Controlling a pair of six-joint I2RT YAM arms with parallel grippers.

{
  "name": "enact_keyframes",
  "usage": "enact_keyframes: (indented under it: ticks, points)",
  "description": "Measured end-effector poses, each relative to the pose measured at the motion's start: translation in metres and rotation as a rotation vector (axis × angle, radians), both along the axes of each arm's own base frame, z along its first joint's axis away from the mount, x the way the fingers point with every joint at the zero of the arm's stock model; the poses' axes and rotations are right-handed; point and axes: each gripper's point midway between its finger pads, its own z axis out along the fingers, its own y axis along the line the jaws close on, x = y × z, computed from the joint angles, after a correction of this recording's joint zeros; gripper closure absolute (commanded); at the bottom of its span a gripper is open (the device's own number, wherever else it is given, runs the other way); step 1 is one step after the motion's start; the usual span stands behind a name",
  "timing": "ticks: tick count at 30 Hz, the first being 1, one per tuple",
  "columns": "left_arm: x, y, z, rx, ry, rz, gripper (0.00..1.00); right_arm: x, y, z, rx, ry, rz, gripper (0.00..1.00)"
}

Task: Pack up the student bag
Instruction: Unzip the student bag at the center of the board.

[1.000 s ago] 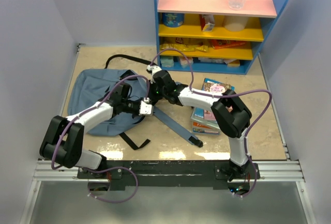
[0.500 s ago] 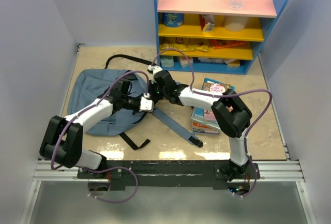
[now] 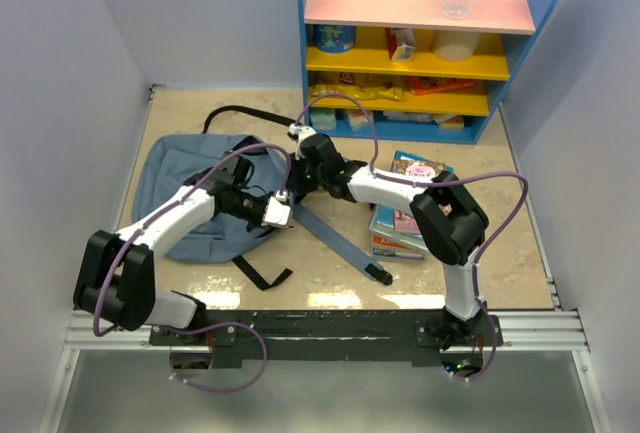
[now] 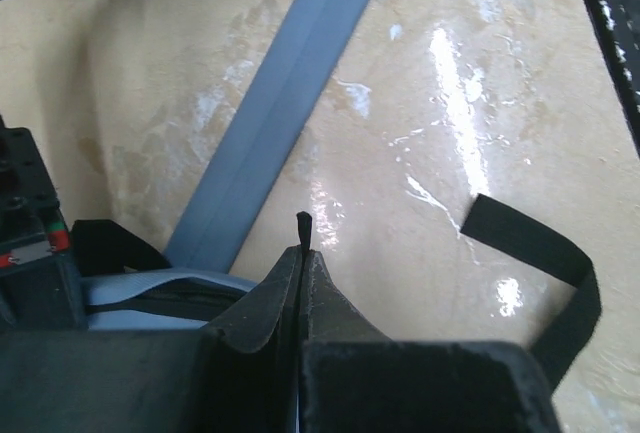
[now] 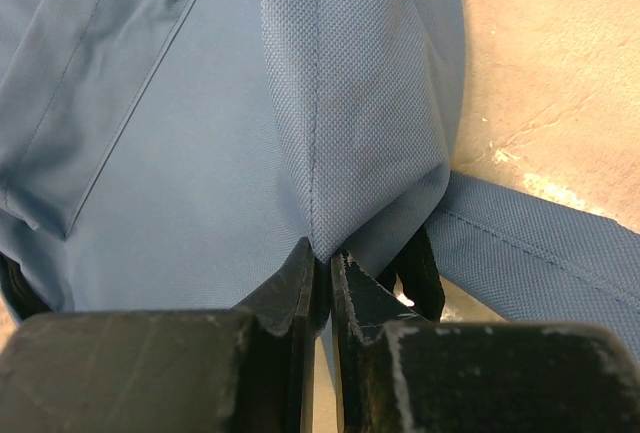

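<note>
The student bag (image 3: pixel 185 188), grey-blue and soft, lies flat on the left of the table. My left gripper (image 3: pixel 283 211) is at its right edge. In the left wrist view the left gripper (image 4: pixel 302 251) is shut on a thin black tab (image 4: pixel 303 225) that pokes out past the tips. A blue shoulder strap (image 4: pixel 285 118) runs over the table beyond it. My right gripper (image 3: pixel 297 175) meets the bag from the right. Seen from the right wrist, the right gripper (image 5: pixel 325 255) is shut on a raised fold of the bag's fabric (image 5: pixel 340 103).
Colourful books (image 3: pixel 405 205) are stacked to the right of the bag. A blue shelf unit (image 3: pixel 420 48) with bottles and packets stands at the back. A black webbing strap (image 4: pixel 540 253) loops on the table, and another black strap (image 3: pixel 240 113) curls behind the bag.
The right gripper has closed on the fabric fold. The left arm has shifted slightly left and toward the near edge, staying shut on the tab.
</note>
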Motion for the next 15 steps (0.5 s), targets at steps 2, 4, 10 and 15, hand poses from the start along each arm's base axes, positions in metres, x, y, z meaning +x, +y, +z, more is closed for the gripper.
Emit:
enact_keyframes:
  ticks: [2,4,10,15]
  points:
    - [-0.005,0.003,0.001,0.01,0.002,-0.009,1.0,0.0,-0.001,0.0,-0.001,0.0,-0.002,1.0]
    - [-0.009,0.007,0.002,0.017,0.007,-0.012,1.0,0.002,-0.002,0.001,-0.004,-0.001,-0.007,1.0]
    - [-0.029,0.024,-0.002,0.067,0.068,-0.035,1.0,0.01,-0.008,0.006,-0.026,-0.01,-0.036,1.0]
    - [-0.036,0.056,-0.002,0.106,0.112,0.006,1.0,0.015,-0.014,0.006,-0.047,-0.022,-0.068,1.0]
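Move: The left fingers already pinch the zipper pull; the bag's lower edge, where the zipper runs, is about 9 cm left, 8 back and 5 down. From that hand the black strap lies some 12 cm back, 4 left and 6 down, the blue strap 4 back and 13 right, likewise 6 down. From the right hand, already gripping the bag's side, the pull is about 9 cm back and 4 left, nearly level. Left hand drags the pinched zipper pull about 6 cm left and back; right, gripping the bag, eases forward-right. ##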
